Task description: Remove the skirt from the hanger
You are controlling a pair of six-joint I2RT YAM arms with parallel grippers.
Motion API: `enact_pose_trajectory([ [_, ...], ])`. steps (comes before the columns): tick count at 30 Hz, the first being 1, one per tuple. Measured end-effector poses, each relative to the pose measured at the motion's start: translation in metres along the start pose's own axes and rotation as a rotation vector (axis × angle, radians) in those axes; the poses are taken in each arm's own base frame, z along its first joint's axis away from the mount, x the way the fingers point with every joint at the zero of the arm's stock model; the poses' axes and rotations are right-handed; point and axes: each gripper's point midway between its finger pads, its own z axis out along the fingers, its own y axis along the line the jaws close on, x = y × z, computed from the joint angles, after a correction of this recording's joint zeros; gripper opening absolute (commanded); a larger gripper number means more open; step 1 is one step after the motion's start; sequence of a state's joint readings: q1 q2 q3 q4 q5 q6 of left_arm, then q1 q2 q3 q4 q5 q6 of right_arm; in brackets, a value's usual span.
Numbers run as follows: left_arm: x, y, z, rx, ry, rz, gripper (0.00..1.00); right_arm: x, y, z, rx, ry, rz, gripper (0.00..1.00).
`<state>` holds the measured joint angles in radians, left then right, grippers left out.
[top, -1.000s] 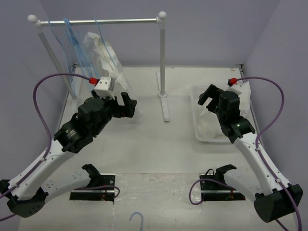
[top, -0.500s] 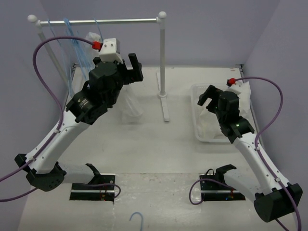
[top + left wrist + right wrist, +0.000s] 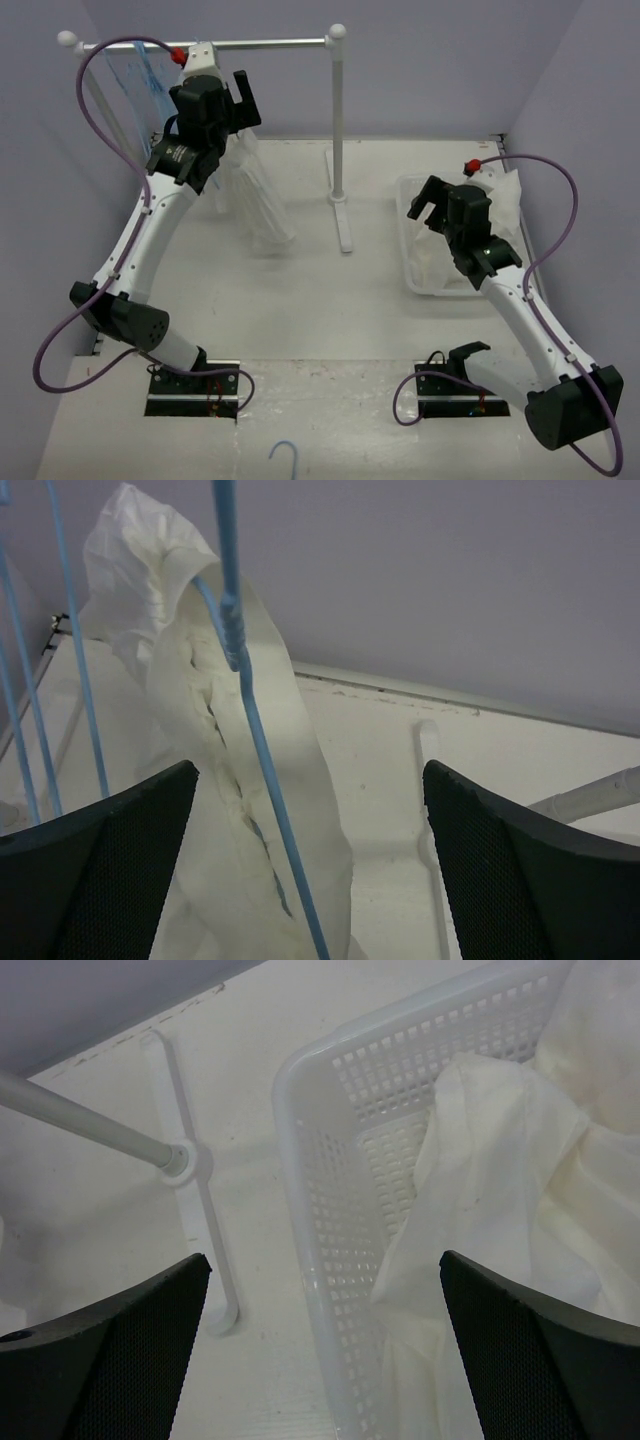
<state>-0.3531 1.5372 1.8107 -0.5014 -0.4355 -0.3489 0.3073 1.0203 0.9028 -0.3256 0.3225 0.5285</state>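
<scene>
The white skirt (image 3: 262,205) hangs from the left part of the silver rail (image 3: 285,43), its lower end trailing toward the table. In the left wrist view it drapes in folds (image 3: 190,710) over the light-blue hanger (image 3: 262,770). My left gripper (image 3: 220,100) is raised to the rail. It is open (image 3: 310,790), with the hanger wire and the skirt between its black fingers, neither touched. In the top view the arm hides the hanger. My right gripper (image 3: 430,205) is open (image 3: 325,1270) above the basket's left wall, holding nothing.
Other blue hangers (image 3: 140,75) hang at the rail's left end (image 3: 80,680). A white post (image 3: 338,130) with a flat foot stands mid-table. A white perforated basket (image 3: 412,275) at right holds white cloth (image 3: 500,1210). A loose blue hanger (image 3: 285,455) lies at the near edge.
My left arm has swung up and back from well above the table to the rail, bringing its open gripper around the hanger and skirt. The right arm has hardly moved.
</scene>
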Motion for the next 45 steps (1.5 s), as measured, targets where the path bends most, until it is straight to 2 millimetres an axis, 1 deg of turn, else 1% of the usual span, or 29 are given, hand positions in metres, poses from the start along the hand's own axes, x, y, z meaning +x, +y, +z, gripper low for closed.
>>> enact_pose_trajectory([
  [1, 0.007, -0.003, 0.006, 0.015, 0.019, 0.007, 0.93, 0.000, 0.000, 0.001, 0.001, 0.001, -0.002, 0.99],
  [2, 0.011, -0.006, 0.010, 0.026, 0.030, 0.010, 0.89, 0.000, 0.001, 0.002, 0.002, 0.003, -0.006, 0.99],
  [3, 0.013, -0.008, 0.013, 0.035, 0.035, 0.010, 0.87, 0.000, 0.001, 0.003, 0.003, 0.004, -0.008, 0.99],
  [4, 0.015, -0.009, 0.015, 0.041, 0.039, 0.009, 0.83, 0.000, 0.001, 0.003, 0.004, 0.007, -0.009, 0.99],
  [5, 0.015, -0.008, 0.017, 0.043, 0.040, 0.009, 0.75, 0.000, 0.001, 0.004, 0.005, 0.008, -0.011, 0.99],
  [8, 0.013, -0.003, 0.021, 0.033, 0.034, 0.001, 0.63, 0.003, 0.000, 0.006, 0.012, 0.018, -0.017, 0.99],
  [9, 0.013, 0.001, 0.023, 0.025, 0.032, 0.000, 0.52, 0.004, 0.000, 0.007, 0.015, 0.022, -0.020, 0.99],
  [10, 0.012, 0.003, 0.025, 0.020, 0.032, -0.003, 0.52, 0.005, -0.001, 0.008, 0.017, 0.024, -0.024, 0.99],
  [11, 0.013, 0.006, 0.027, 0.012, 0.033, -0.004, 0.41, 0.005, -0.001, 0.008, 0.018, 0.024, -0.026, 0.99],
  [13, 0.015, 0.008, 0.031, 0.004, 0.037, -0.008, 0.30, 0.003, -0.002, 0.008, 0.022, 0.021, -0.031, 0.99],
  [14, 0.016, 0.008, 0.032, 0.004, 0.039, -0.007, 0.19, 0.002, -0.001, 0.007, 0.022, 0.019, -0.033, 0.99],
  [16, 0.017, 0.007, 0.033, 0.011, 0.043, -0.006, 0.10, 0.001, -0.001, 0.007, 0.021, 0.015, -0.034, 0.99],
  [17, 0.017, 0.007, 0.034, 0.014, 0.045, -0.006, 0.01, 0.000, -0.001, 0.007, 0.020, 0.014, -0.035, 0.99],
  [18, 0.017, 0.006, 0.033, 0.018, 0.044, -0.008, 0.00, 0.000, -0.001, 0.007, 0.021, 0.013, -0.036, 0.99],
  [25, 0.014, -0.002, 0.032, 0.068, 0.041, 0.011, 0.00, -0.001, 0.001, 0.007, 0.007, 0.011, -0.043, 0.99],
  [29, 0.005, -0.005, 0.022, 0.101, 0.023, 0.022, 0.00, -0.001, 0.003, 0.007, -0.001, 0.013, -0.043, 0.99],
  [31, -0.004, -0.008, 0.013, 0.131, 0.007, 0.028, 0.00, 0.000, 0.005, 0.007, -0.013, 0.018, -0.043, 0.99],
  [34, -0.022, -0.017, -0.008, 0.212, -0.034, 0.037, 0.00, 0.001, 0.008, 0.006, -0.030, 0.022, -0.045, 0.99],
  [37, -0.041, -0.026, -0.032, 0.289, -0.089, 0.043, 0.00, 0.000, 0.012, 0.006, -0.051, 0.022, -0.046, 0.99],
  [41, -0.063, -0.030, -0.063, 0.346, -0.162, 0.055, 0.00, 0.000, 0.017, 0.006, -0.078, 0.023, -0.047, 0.99],
  [43, -0.064, -0.029, -0.073, 0.358, -0.172, 0.061, 0.00, 0.000, 0.019, 0.005, -0.087, 0.025, -0.049, 0.99],
  [45, -0.058, -0.026, -0.077, 0.356, -0.166, 0.065, 0.00, 0.000, 0.022, 0.005, -0.105, 0.029, -0.052, 0.99],
])
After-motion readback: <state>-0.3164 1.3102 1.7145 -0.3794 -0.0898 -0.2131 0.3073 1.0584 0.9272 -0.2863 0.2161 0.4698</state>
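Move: The left hand, open, has the near arm of the skirt's hanger almost between its fingers, about 3 cm ahead, centred, and 2 cm lower. The rail is some 4 cm ahead and 13 cm above, directly ahead without sideways offset; the skirt's middle hangs roughly 11 cm ahead, straight in line, and 15 cm down. Other hangers hang about 11 cm left and 4 cm ahead, 2 cm lower. From the right hand, the skirt's hanger is about 14 cm ahead, 68 cm left and 16 cm higher. The left hand eases about 3 cm forward and 2 cm down while its wide-open fingers close fully, pinching the blue hanger's near arm just below the neck. After a short hold it lifts about 10 cm and draws back some 9 cm towards the robot, turning around 15 degrees clockwise and tipping its fingertips up about 15 degrees, to carry the hook up and off the near side of the rail. ##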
